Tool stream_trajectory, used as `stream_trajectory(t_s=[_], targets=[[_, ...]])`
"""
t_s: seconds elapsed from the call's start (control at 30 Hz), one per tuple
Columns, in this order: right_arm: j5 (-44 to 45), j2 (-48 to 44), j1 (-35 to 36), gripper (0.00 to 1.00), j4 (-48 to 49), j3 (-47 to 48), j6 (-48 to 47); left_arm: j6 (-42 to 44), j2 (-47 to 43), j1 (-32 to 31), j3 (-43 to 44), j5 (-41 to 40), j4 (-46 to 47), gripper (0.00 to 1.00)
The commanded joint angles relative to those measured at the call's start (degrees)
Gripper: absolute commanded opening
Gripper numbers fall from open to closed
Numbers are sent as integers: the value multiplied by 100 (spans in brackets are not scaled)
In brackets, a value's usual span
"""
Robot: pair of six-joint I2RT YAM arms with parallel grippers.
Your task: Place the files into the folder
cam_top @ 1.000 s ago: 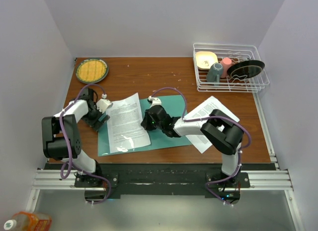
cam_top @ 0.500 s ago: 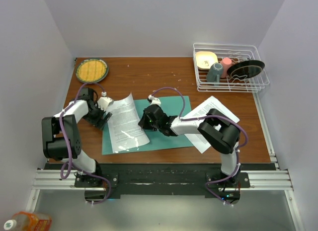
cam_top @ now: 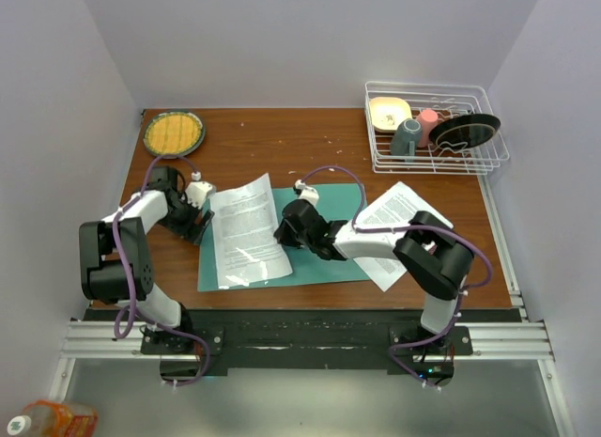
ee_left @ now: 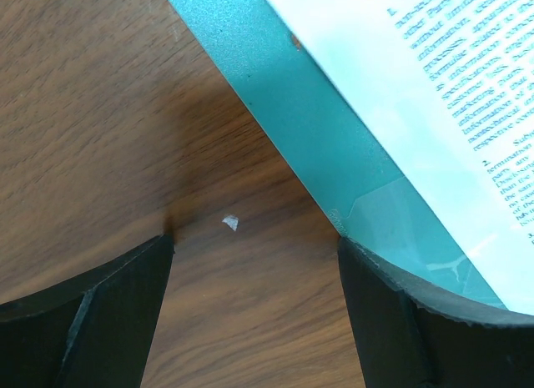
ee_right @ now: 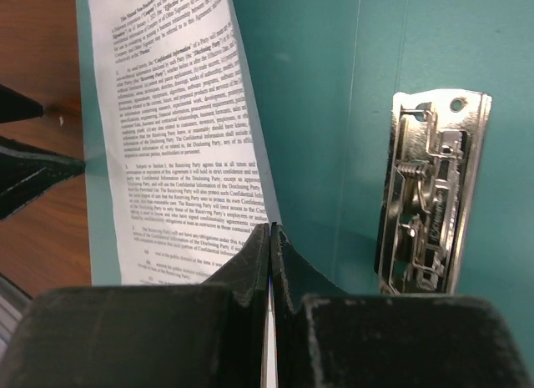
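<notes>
The teal folder [cam_top: 324, 244] lies open on the brown table, its metal clip [ee_right: 425, 196] showing on the inner face [ee_right: 334, 104]. One of the files, a printed sheet [cam_top: 246, 232], lies tilted over the folder's left part. My right gripper [cam_top: 287, 232] is shut on that sheet's right edge [ee_right: 175, 129], a white sliver showing between the pressed jaws [ee_right: 271, 229]. My left gripper [cam_top: 196, 211] is open low over the wood, just left of the folder's edge [ee_left: 317, 146]; its right finger [ee_left: 417, 330] touches that edge. More files [cam_top: 399, 211] lie at the right, partly under the right arm.
A white wire dish rack [cam_top: 437, 127] with plates and cups stands at the back right. A yellow woven plate [cam_top: 173, 132] sits at the back left corner. White walls close in the table on three sides. A small white scrap [ee_left: 231, 224] lies on the wood.
The right gripper has shifted right with the sheet, and the folder has slid right with it. The left gripper stays by the folder's left edge, jaws slightly narrower.
</notes>
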Motion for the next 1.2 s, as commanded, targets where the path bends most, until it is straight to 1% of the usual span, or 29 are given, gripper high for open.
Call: stream_trajectory(t_s=[0.0, 0.2, 0.43, 0.53, 0.6, 0.63, 0.67, 0.8, 0.87, 0.97, 1.0, 1.1, 1.17], targets=[[342, -444, 19, 0, -180, -168, -291, -30, 289, -87, -453, -168, 387, 86], [158, -426, 28, 0, -181, -317, -423, 23, 272, -88, -532, -273, 449, 86], [122, -391, 89, 0, -40, -792, -186, 40, 219, -79, -506, -238, 397, 86], [52, -295, 107, 0, 31, -757, -221, 40, 254, -88, -462, -229, 370, 86], [-1, -198, 125, 0, -136, -600, -326, 40, 246, -79, -427, -212, 327, 85], [-10, -189, 125, 6, -206, -573, -361, 32, 219, -79, -427, -203, 326, 85], [-18, -224, 116, 9, -294, -555, -423, 32, 210, -87, -427, -212, 318, 85], [-97, -504, 116, 17, -470, -669, -598, 67, 166, -88, -444, -247, 326, 85], [-194, -637, 116, 24, -462, -756, -651, 67, 166, -79, -471, -256, 344, 85], [-335, -760, 116, 28, -628, -740, -774, 49, 158, -79, -462, -229, 335, 85], [-370, -786, 116, 31, -681, -739, -818, 40, 158, -87, -462, -221, 326, 85], [-423, -857, 116, 30, -787, -801, -854, 40, 157, -79, -462, -203, 309, 85], [-431, -918, 116, 23, -787, -862, -854, 40, 131, -88, -462, -212, 309, 85]])
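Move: The right hand already pinches the file sheet by its right long edge, a little above the open folder; the sheet's middle is about 9 cm to the left and 2 cm ahead. The folder's middle lies some 4 cm below, 1 cm ahead and 2 cm right, its metal clip about 6 cm right and 1 cm ahead. The left hand, down at the folder's left edge, has the folder's middle roughly 25 cm to its right, level with it. Still pinching the sheet's right edge, the right hand lifts about 1 cm, then carries the edge down some 4 cm while drawing it right and back towards its base, onto the folder beside the clip. There the fingers part by about a quarter and let the edge go, the hand easing back another 2 cm and rising slightly. The left hand stays open, one finger at the folder's left edge. ##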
